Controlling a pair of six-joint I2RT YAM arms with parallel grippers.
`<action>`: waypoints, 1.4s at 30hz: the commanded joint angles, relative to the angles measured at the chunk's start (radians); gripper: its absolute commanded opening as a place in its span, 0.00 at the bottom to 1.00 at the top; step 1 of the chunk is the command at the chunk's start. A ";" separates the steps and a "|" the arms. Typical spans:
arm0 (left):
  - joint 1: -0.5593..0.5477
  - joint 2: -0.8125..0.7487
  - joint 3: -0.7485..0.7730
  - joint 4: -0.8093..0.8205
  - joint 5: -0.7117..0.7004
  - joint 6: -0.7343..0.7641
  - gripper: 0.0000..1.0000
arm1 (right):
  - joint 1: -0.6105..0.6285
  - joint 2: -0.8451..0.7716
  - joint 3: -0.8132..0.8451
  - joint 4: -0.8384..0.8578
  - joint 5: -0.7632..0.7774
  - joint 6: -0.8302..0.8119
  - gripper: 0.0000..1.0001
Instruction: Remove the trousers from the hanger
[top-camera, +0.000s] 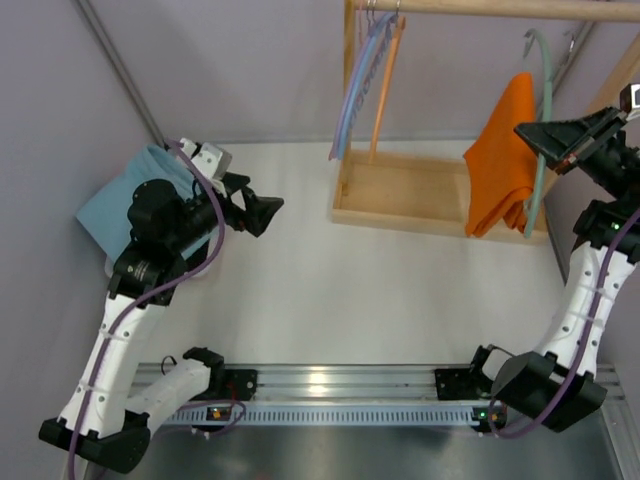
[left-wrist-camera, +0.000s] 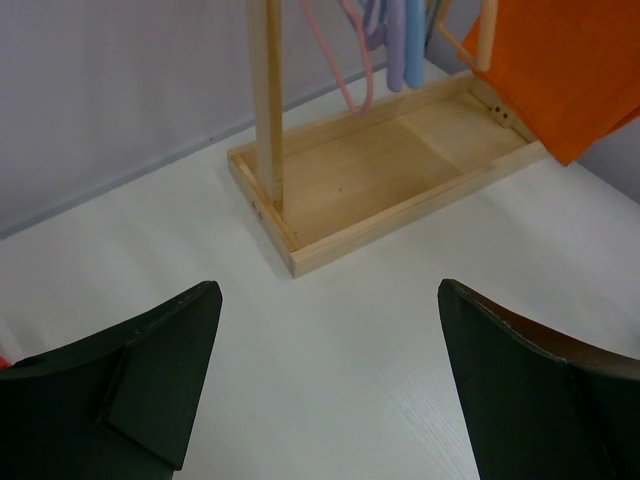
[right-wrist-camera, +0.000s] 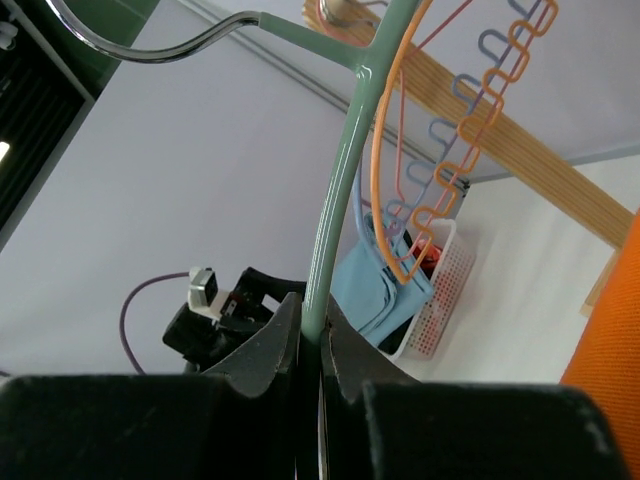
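The bright orange trousers (top-camera: 503, 160) hang draped over the pale mint-green hanger (top-camera: 545, 120), whose hook is free of the wooden rail at the upper right. My right gripper (top-camera: 548, 140) is shut on the hanger's thin side bar just right of the trousers. In the right wrist view the bar of the hanger (right-wrist-camera: 345, 170) runs up from between the closed tips of the right gripper (right-wrist-camera: 312, 325), with the trousers (right-wrist-camera: 610, 380) at the lower right. My left gripper (top-camera: 262, 213) is a little left of centre, well above the table. It stands open and holds nothing (left-wrist-camera: 328, 290); the trousers (left-wrist-camera: 570, 70) show far ahead of it.
A wooden rack with a tray base (top-camera: 400, 190) stands at the back and carries the rail (top-camera: 500, 8). Lavender-blue hangers (top-camera: 360, 80) and an orange hanger (top-camera: 385, 85) hang on its left side. A light blue cloth (top-camera: 120, 195) lies in a white basket (right-wrist-camera: 440, 290) behind the left arm.
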 joint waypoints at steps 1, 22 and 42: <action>-0.046 -0.031 -0.014 0.158 0.088 0.054 0.95 | 0.011 -0.147 -0.041 0.065 0.119 -0.079 0.00; -1.099 0.337 -0.121 0.829 -0.748 0.451 0.87 | 0.011 -0.452 -0.086 -0.637 0.311 -0.231 0.00; -1.142 0.649 -0.036 1.249 -0.660 0.419 0.66 | 0.012 -0.492 -0.046 -0.705 0.314 -0.193 0.00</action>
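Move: The orange trousers hang on the green hanger that my right hand already grips; their middle is about 15 cm below that hand, 3 cm ahead and 3 cm to its left. From my empty, open left hand they are roughly 41 cm to the right, 6 cm ahead and 3 cm lower. The spare hangers on the rail are some 19 cm right of my left hand, 27 cm ahead and 12 cm higher; the wooden tray lies about 39 cm right, 30 cm ahead and 38 cm below. I sweep my left hand some 33 cm right and 14 cm back towards the hanging trousers, rising slightly, dipping, then climbing again, while its fingers tip upward, swing clockwise and narrow to about two-thirds open. Keeping its pinch on the hanger, my right hand draws back about 7 cm and down 5, turning clockwise and tipping down. ##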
